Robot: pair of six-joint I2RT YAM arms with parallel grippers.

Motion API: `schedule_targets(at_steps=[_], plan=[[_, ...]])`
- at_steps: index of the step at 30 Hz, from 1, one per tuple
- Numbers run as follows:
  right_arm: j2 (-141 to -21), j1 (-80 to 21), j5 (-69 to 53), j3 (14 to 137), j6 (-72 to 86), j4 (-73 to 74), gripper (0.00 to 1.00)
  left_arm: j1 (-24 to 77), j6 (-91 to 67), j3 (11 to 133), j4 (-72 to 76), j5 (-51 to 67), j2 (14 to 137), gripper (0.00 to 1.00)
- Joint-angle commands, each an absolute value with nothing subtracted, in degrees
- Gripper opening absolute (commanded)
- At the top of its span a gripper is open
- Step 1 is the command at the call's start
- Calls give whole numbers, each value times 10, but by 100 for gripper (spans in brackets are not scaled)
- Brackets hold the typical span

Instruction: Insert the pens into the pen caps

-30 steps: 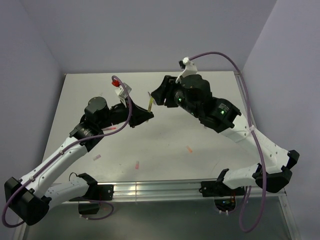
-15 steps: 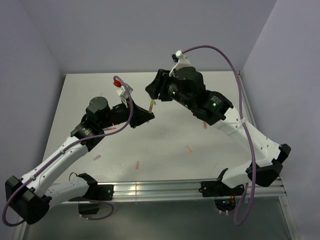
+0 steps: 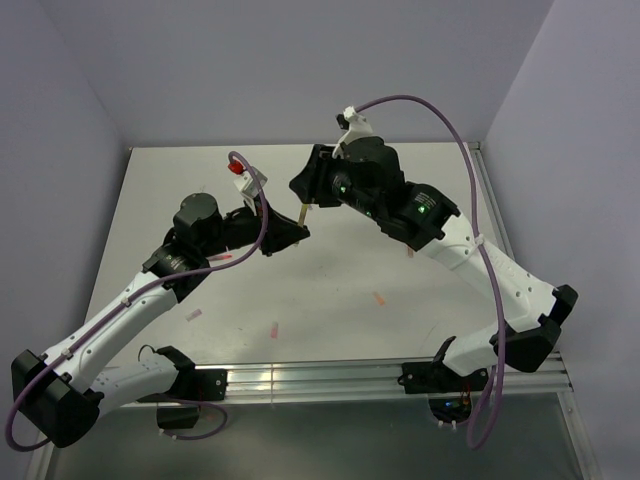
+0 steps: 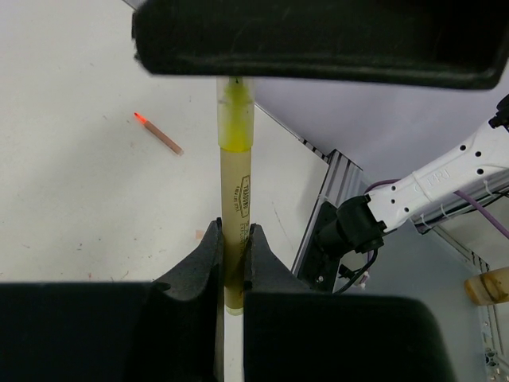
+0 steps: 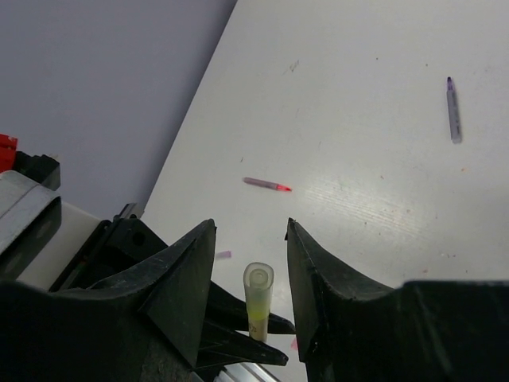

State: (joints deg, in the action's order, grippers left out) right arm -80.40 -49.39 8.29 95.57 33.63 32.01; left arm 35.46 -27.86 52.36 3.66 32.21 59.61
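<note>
My left gripper is shut on the yellow pen and holds it upright above the table. The pale yellow cap sits on the pen's upper end. My right gripper is open, its jaws standing on either side of the capped end without touching it. The pink-red pen and the grey-purple pen lie on the table. The orange-red pen lies on the table too.
The grey-purple pen lies on the table below my grippers. Small pink and orange caps lie toward the near edge. Grey walls close the left, far and right sides.
My right gripper has moved left, and its open jaws now straddle the top of the yellow pen. My left gripper has stayed still with the pen.
</note>
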Motion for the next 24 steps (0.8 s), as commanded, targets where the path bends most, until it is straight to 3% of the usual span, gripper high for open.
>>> schedule_targets(at_steps=[1,8,9,11,15,24], plan=[[-806,-501,83,942,340,301,49,357,-272,544,56,321,589,1],[-805,-502,94,934,342,301,38,358,-272,543,55,322,590,0],[-806,-502,97,934,342,302,29,358,-272,543,55,322,590,0],[-806,-503,103,934,341,304,23,357,-272,543,55,323,591,0],[-813,-510,120,939,335,314,0,357,-275,544,56,321,591,0],[-808,-548,123,904,343,303,0,357,-273,553,55,290,587,0]])
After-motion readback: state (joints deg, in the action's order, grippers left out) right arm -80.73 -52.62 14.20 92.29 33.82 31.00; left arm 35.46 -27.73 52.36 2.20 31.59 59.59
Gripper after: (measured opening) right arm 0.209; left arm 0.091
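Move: The cap is already over the tip of the yellow pen that my left hand holds upright, about 6 cm straight above my left fingers. It lies some 3 cm below my right hand, a centimetre to its left and between its half-open fingers. On the table, 36 cm or so below, the red pen lies about 18 cm ahead of my right hand and 29 cm to its left; the purple pen lies roughly 38 cm ahead, about 1 cm left. I lower my right hand about 2.5 cm around the cap and shut its fingers from half open until they stop on the cap's two sides, pinching it. Once gripped, I keep easing down, seeming to press the cap onto the yellow pen, while my left hand keeps its hold and gives downward by about half a centimetre. ##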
